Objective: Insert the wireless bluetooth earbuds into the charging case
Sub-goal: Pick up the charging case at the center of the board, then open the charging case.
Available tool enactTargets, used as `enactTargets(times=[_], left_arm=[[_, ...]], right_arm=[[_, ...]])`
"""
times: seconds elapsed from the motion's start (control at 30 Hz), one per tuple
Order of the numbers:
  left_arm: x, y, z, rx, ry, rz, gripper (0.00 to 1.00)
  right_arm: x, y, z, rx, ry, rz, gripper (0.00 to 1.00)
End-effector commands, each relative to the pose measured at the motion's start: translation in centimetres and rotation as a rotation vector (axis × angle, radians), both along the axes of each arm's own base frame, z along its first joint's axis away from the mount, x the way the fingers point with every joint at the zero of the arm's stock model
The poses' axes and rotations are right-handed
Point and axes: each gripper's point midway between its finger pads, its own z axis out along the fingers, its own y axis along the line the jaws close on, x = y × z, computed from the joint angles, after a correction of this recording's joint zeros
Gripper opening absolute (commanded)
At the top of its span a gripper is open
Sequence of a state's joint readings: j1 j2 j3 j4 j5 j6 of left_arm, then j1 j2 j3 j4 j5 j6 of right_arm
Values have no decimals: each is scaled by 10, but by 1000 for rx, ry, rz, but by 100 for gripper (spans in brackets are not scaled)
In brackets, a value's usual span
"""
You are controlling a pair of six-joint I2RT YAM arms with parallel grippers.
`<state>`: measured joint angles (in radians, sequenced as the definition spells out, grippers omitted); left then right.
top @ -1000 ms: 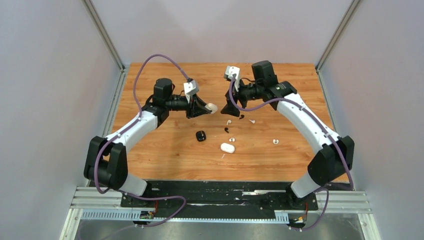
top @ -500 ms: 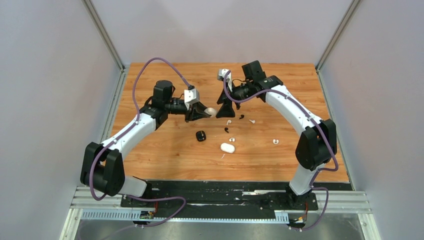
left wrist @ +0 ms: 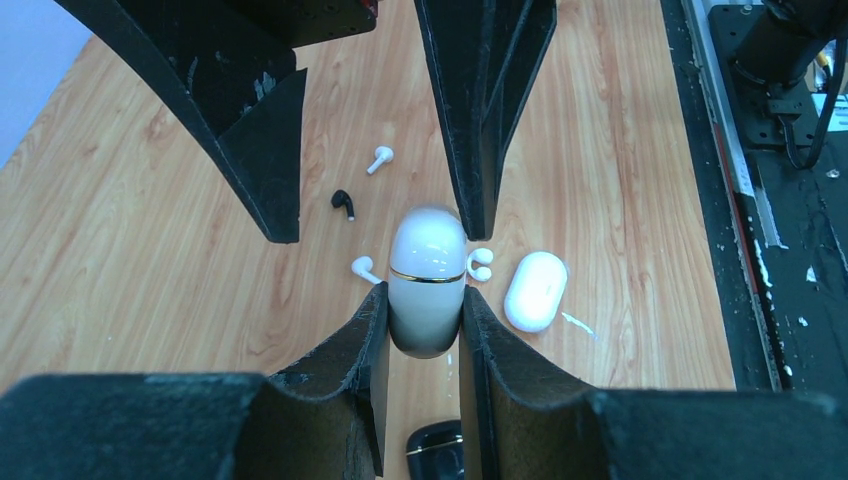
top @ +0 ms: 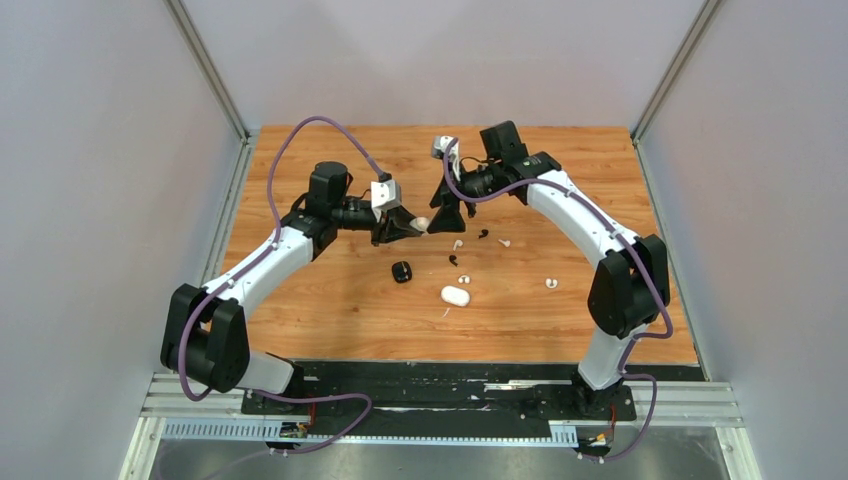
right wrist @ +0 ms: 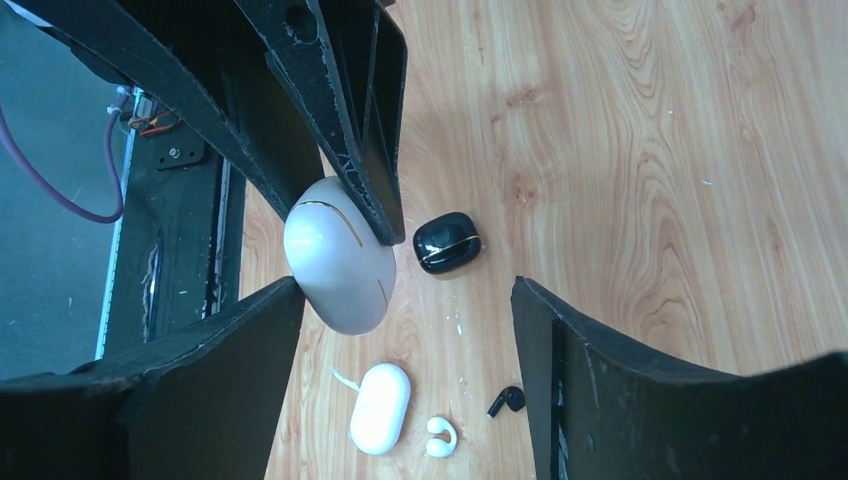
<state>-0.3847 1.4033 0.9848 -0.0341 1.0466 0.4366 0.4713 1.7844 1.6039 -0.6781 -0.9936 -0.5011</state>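
My left gripper (left wrist: 424, 300) is shut on an egg-shaped white charging case (left wrist: 427, 270) with a thin gold band, held above the table; it also shows in the top view (top: 423, 223). The lid looks closed. My right gripper (right wrist: 405, 300) is open and faces the left one tip to tip. The case (right wrist: 338, 255) hangs just in front of its left finger, and a wide gap separates it from the other finger. Loose earbuds lie on the wood below: a white one (left wrist: 379, 158), a black one (left wrist: 343, 203), another white one (left wrist: 363, 267) and a white clip-shaped one (left wrist: 480, 264).
A small black case (top: 401, 271) and an oblong white case (top: 455, 295) lie on the table nearer the arms. More earbuds are scattered to the right, the farthest a white one (top: 550, 283). Grey walls and metal posts enclose the wooden table.
My right arm has swung left and brought its open gripper up to the case in my left gripper. Its jaws have narrowed a little. The left gripper has kept its hold and barely shifted.
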Motion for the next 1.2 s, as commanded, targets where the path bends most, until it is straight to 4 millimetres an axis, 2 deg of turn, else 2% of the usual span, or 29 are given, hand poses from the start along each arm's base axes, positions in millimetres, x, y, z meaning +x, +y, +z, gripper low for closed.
enactTargets(times=[0.0, 0.47, 0.77, 1.17], left_arm=[[1, -4, 30, -40, -77, -12, 0], [1, -8, 41, -87, -47, -2, 0], [-2, -8, 37, -75, -76, -31, 0], [0, -10, 34, -78, -56, -17, 0]], right_arm=[[5, 11, 11, 31, -77, 8, 74], [15, 3, 4, -18, -143, -38, 67], [48, -10, 28, 0, -194, -126, 59], [50, -17, 35, 8, -188, -151, 48]])
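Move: The white charging case is already in the left fingers, its middle roughly 2 cm right of that hand point. From the open right hand the case is about 2 cm left and 2 cm back, level in height, beside the rear finger. On the table about 21 cm below the right hand, the black case lies some 8 cm back and 6 cm left, and the white pill-shaped case about 13 cm back and 5 cm right. Work the lid with the right gripper's rear fingertip, keeping it against the lid's back edge: dip about 1 cm, then push forward some 2 cm while rising again, narrowing the fingers from wide to about half open. Keep the case gripped in the left fingers and carry it about 2.5 cm forward and 2 cm up, turning slightly counter-clockwise. ##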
